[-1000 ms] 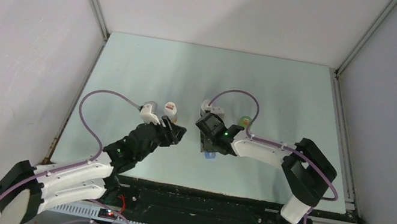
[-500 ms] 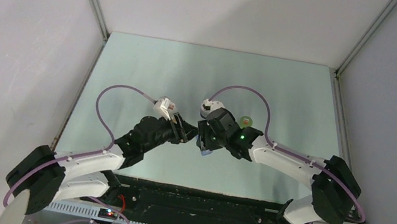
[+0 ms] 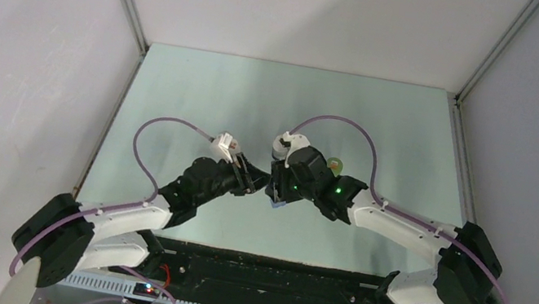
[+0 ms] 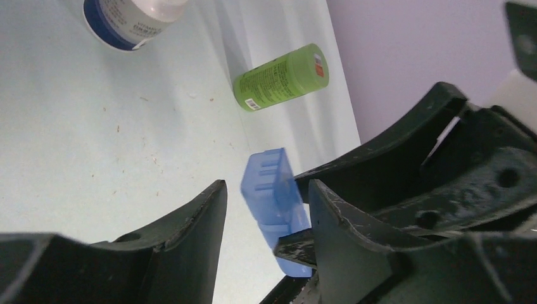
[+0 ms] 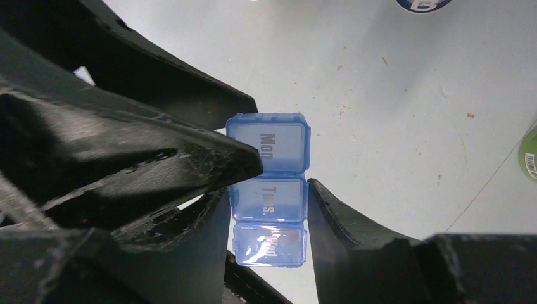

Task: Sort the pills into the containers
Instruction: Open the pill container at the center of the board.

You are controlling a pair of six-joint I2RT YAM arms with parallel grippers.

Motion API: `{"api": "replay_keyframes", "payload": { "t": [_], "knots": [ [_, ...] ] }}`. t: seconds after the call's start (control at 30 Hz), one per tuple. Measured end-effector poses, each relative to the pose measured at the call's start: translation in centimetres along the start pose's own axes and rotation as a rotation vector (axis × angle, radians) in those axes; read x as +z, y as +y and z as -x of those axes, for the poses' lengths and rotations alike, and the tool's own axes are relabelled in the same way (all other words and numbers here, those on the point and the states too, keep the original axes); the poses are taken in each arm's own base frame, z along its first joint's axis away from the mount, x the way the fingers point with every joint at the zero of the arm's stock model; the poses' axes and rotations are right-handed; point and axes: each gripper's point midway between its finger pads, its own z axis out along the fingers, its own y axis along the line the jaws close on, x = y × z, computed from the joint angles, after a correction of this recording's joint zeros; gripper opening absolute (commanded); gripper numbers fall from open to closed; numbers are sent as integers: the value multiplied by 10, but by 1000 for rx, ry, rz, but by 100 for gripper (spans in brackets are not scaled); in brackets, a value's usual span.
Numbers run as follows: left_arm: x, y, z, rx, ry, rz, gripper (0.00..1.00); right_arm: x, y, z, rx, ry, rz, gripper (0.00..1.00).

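The containers are one translucent blue pill box (image 5: 269, 190) with lids marked Mon, Tues and Wed, all down. My right gripper (image 5: 269, 193) is shut on it, one finger on each long side at the Tues compartment. It holds the box above the table at the centre (image 3: 279, 201). My left gripper (image 4: 266, 187) faces it, open, with the box (image 4: 272, 190) between its fingers, close to the right one. One left fingertip (image 5: 250, 166) lies at the edge of the Mon lid. The pills are out of view.
A green bottle (image 4: 282, 76) stands upright on the pale table (image 3: 200, 99), behind the grippers (image 3: 335, 164). A white bottle with a blue label (image 4: 130, 19) stands beside it. The enclosure walls run along both table sides.
Both arms swung toward the centre. The right gripper carried the pill box leftward, and the left gripper came up around its end. The left jaws widened, then narrowed a little.
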Motion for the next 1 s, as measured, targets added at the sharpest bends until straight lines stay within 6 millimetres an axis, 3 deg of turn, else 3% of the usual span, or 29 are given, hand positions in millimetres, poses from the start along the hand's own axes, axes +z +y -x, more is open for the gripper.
{"api": "replay_keyframes", "payload": {
  "t": [0.17,0.37,0.53,0.6,0.8,1.0],
  "knots": [
    [6,6,-8,-50,30,14,46,-6,0,4,11,-25,9,27],
    [10,-2,-8,-102,32,-21,32,-5,-1,4,17,-26,11,26],
    [11,-5,-6,-123,26,-31,6,-5,-1,4,22,-23,21,26],
    [11,-5,-6,-127,27,-33,1,-5,-1,4,28,-17,35,26],
    [11,-5,-6,-125,26,-31,0,-4,0,4,70,5,102,28],
    [9,-4,-6,-114,28,-27,0,-6,-3,6,153,12,190,48]
  ]
}}
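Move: The pill container is already clamped in the right hand, its middle level with that hand's fingers. From the left hand, whose fingers straddle the Mon end, its middle lies about 2 cm back, 2 cm right and 1 cm lower. On the table some 10 cm below, the white bottle stands about 8 cm ahead and 2 cm right of the left hand. The green bottle is 8 cm ahead and 16 cm right. Left hand shifts about 1 cm right, closing to pinch the Mon end; right keeps gripping, then tilts some 15 degrees. ##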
